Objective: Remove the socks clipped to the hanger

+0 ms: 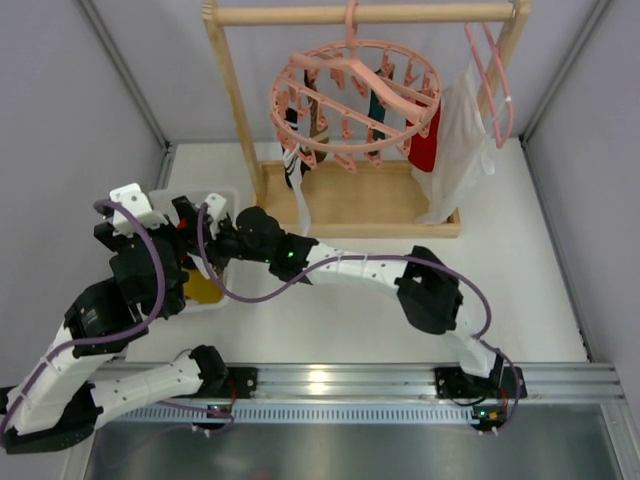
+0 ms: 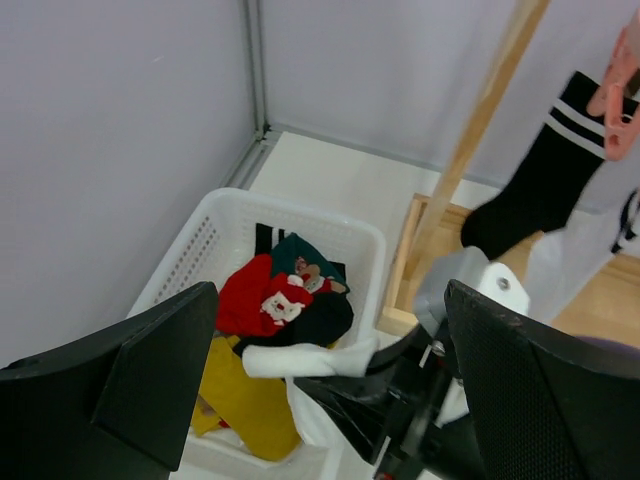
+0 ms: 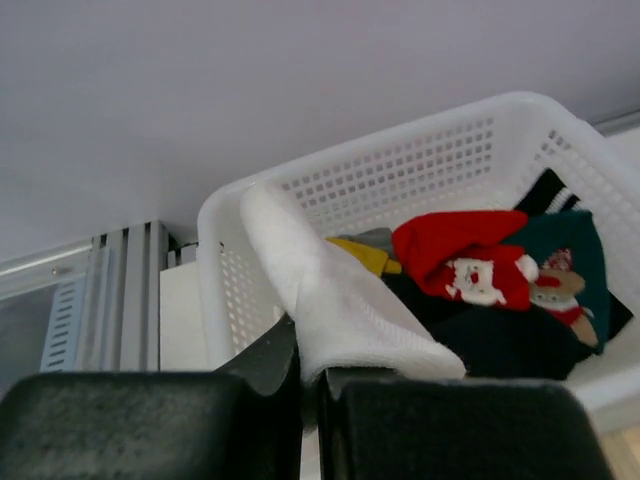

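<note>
The round pink hanger [image 1: 355, 105] hangs from the wooden rack with socks clipped on: a black one with white stripes [image 1: 295, 165], a dark teal one [image 1: 377, 108], a red one [image 1: 425, 140]. In the left wrist view the black striped sock [image 2: 540, 180] dangles from a pink clip. My right gripper [image 3: 315, 390] is shut on a white sock [image 3: 340, 300], which hangs in the air above the white basket [image 3: 400, 150]. My left gripper [image 2: 332, 300] hovers wide open above the basket [image 2: 300, 210], holding nothing.
Inside the basket lie red [image 2: 250, 295], teal, black and yellow [image 2: 245, 390] socks. A large white garment [image 1: 460, 150] hangs on a plain pink hanger [image 1: 495, 80] at the rack's right end. The rack's wooden base [image 1: 370, 205] stands just behind the arms. Grey walls close in left and right.
</note>
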Controlling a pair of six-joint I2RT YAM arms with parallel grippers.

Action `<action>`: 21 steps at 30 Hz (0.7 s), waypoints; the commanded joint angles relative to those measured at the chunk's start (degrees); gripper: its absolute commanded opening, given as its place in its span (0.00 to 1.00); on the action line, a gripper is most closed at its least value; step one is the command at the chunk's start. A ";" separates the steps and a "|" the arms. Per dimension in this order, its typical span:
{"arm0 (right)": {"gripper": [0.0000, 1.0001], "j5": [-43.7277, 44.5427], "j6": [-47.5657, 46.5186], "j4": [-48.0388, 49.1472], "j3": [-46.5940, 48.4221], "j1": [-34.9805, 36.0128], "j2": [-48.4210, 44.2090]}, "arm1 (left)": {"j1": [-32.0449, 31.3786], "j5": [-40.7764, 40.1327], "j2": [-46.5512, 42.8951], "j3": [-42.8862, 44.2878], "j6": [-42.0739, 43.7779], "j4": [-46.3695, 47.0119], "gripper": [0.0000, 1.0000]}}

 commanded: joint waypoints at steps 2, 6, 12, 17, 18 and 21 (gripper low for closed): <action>0.00 -2.37 -2.58 -7.10 18.46 -0.33 10.32 | 0.11 -6.54 -1.33 -1.92 -2.73 0.63 0.98; 0.55 -0.35 -3.38 -12.11 29.14 -1.12 19.12 | 0.20 -8.30 -3.52 -2.88 -4.40 0.72 0.98; 0.78 -0.09 -3.90 -7.65 17.04 -2.44 7.55 | 0.20 -6.64 -7.48 -3.50 -5.72 0.89 0.98; 0.79 1.06 -4.52 -3.87 -2.02 -3.58 -8.42 | 0.20 -1.72 -6.60 -3.15 -7.04 0.98 0.98; 0.80 0.97 -4.52 -3.69 -4.84 -3.85 -10.82 | 0.20 -0.84 -6.08 -3.06 -7.30 1.07 0.98; 0.82 1.85 -4.43 -4.29 -15.03 -4.20 -20.22 | 0.20 3.81 -4.50 -2.54 -7.83 1.16 0.98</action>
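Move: Ahead and to the left of the right hand, which already holds the white sock in shut fingers, the basket's middle lies about 5 cm farther out, 12 cm to the left and 18 cm below. Inside it, from that hand, the red Santa sock is some 10 cm ahead and 9 cm left, the yellow sock about 3 cm back and 7 cm left. From the empty left hand the basket is roughly 7 cm ahead, 10 cm left and well below. Carrying the white sock on left over the basket, the right hand goes about 6 cm, also edging forward and sinking, and opens its fingers wide to let go. It then draws back to the right some 12 cm, first still sinking, then rising a little, fingers tipping down about 10 degrees. The empty, open left hand drifts 4 cm left and partly returns. ##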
